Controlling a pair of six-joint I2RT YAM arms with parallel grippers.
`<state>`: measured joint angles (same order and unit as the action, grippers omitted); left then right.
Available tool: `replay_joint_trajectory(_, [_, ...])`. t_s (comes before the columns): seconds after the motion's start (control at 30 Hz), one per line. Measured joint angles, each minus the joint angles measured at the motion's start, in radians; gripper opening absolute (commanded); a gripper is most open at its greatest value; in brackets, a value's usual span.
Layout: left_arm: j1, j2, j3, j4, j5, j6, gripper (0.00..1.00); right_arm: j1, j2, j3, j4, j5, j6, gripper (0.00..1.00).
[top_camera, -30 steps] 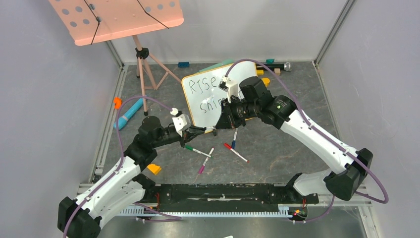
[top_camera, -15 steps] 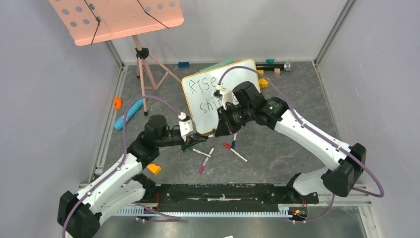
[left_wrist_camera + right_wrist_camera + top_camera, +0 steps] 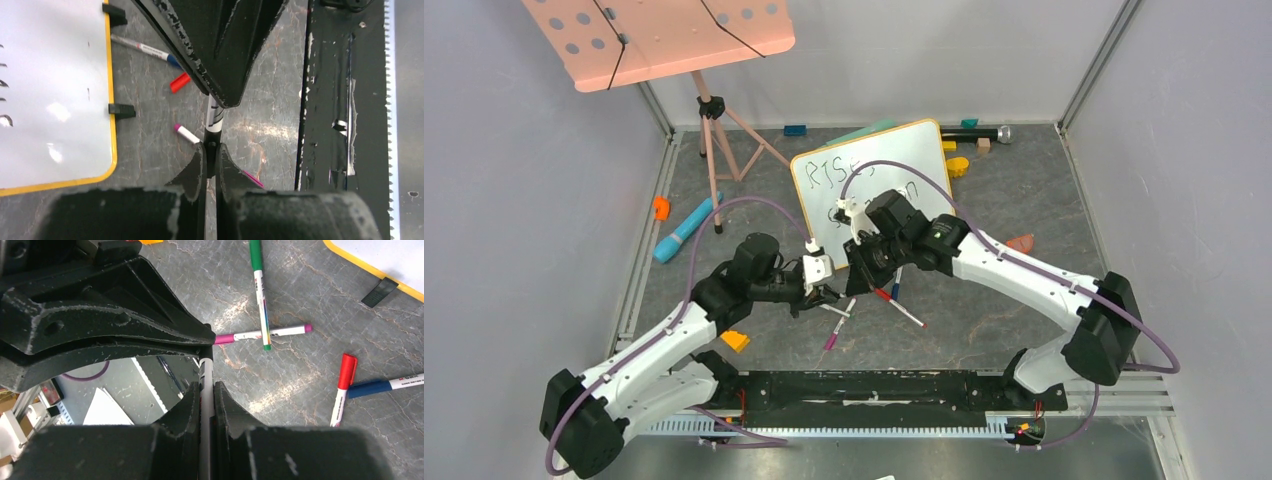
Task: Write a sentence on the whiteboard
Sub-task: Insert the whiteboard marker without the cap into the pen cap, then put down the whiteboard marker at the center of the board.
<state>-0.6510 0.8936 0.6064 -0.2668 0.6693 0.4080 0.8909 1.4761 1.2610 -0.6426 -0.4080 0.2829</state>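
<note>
The whiteboard (image 3: 904, 150) leans at the back of the floor, its orange rim and black clip feet also in the left wrist view (image 3: 50, 60). The sentence (image 3: 834, 172) reads "RISE" on top; my right arm covers most of the second line. Both grippers meet in front of the board on one marker. My left gripper (image 3: 829, 293) (image 3: 211, 146) is shut on the marker's black cap (image 3: 211, 152). My right gripper (image 3: 852, 283) (image 3: 205, 385) is shut on the marker's white barrel (image 3: 205, 372). The two sets of fingers nearly touch tip to tip.
Loose markers lie on the floor below the grippers: green (image 3: 822, 303), magenta (image 3: 839, 325), red (image 3: 899, 307) and blue (image 3: 896, 282). A pink music stand (image 3: 664, 35) on a tripod (image 3: 714, 150) stands back left. A blue cylinder (image 3: 686, 228) and orange blocks (image 3: 735, 341) lie left.
My right gripper has left the whiteboard and come down and left with the marker. My left gripper has moved down with it, and more of the writing shows.
</note>
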Motion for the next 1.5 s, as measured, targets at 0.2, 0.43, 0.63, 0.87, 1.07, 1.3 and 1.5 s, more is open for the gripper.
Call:
replay_joint_trajectory(0.2, [-0.008,0.006,-0.044,0.023,-0.042,-0.082,0.02,0.046,0.031,-0.025,0.042,0.065,0.020,0.00])
replay_joint_trajectory(0.43, [-0.009,0.037,-0.150,0.190,-0.044,-0.260,0.02,0.089,0.085,-0.015,0.012,0.134,-0.024,0.00])
replay_joint_trajectory(0.63, [-0.010,0.095,-0.220,0.497,-0.026,-0.479,0.05,0.102,0.090,-0.018,-0.032,0.213,-0.059,0.00])
replay_joint_trajectory(0.87, [-0.024,0.005,-0.133,0.466,-0.134,-0.464,0.38,0.097,0.016,-0.127,0.049,0.266,-0.031,0.00])
replay_joint_trajectory(1.07, [-0.025,-0.140,-0.060,0.314,-0.328,-0.420,0.47,-0.098,-0.227,-0.430,0.177,0.255,0.044,0.00])
replay_joint_trajectory(1.3, [-0.024,-0.132,-0.061,0.197,-0.565,-0.537,0.61,-0.299,-0.435,-0.621,0.279,0.257,0.105,0.00])
replay_joint_trajectory(1.5, [0.003,-0.104,-0.061,0.107,-0.726,-0.639,0.76,-0.380,-0.476,-0.716,0.343,0.285,0.129,0.10])
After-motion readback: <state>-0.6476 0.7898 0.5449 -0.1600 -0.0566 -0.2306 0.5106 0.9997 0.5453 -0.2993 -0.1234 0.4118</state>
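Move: The left hand's closed fingers still hold the black pen cap, with the bare marker's nose already at its mouth, about 3 cm to the right and 1 above. From the right hand, which holds the marker, that cap is some 4 cm left and 3 below. On the table, 15 cm under the left hand, the magenta marker lies level with it and 2 cm right, the green one 5 ahead and 2 left, the red one 4 ahead and 15 right. Both hands sink about 4 cm; left opens and swings forward-left; right carries the capped marker 17 cm right. ##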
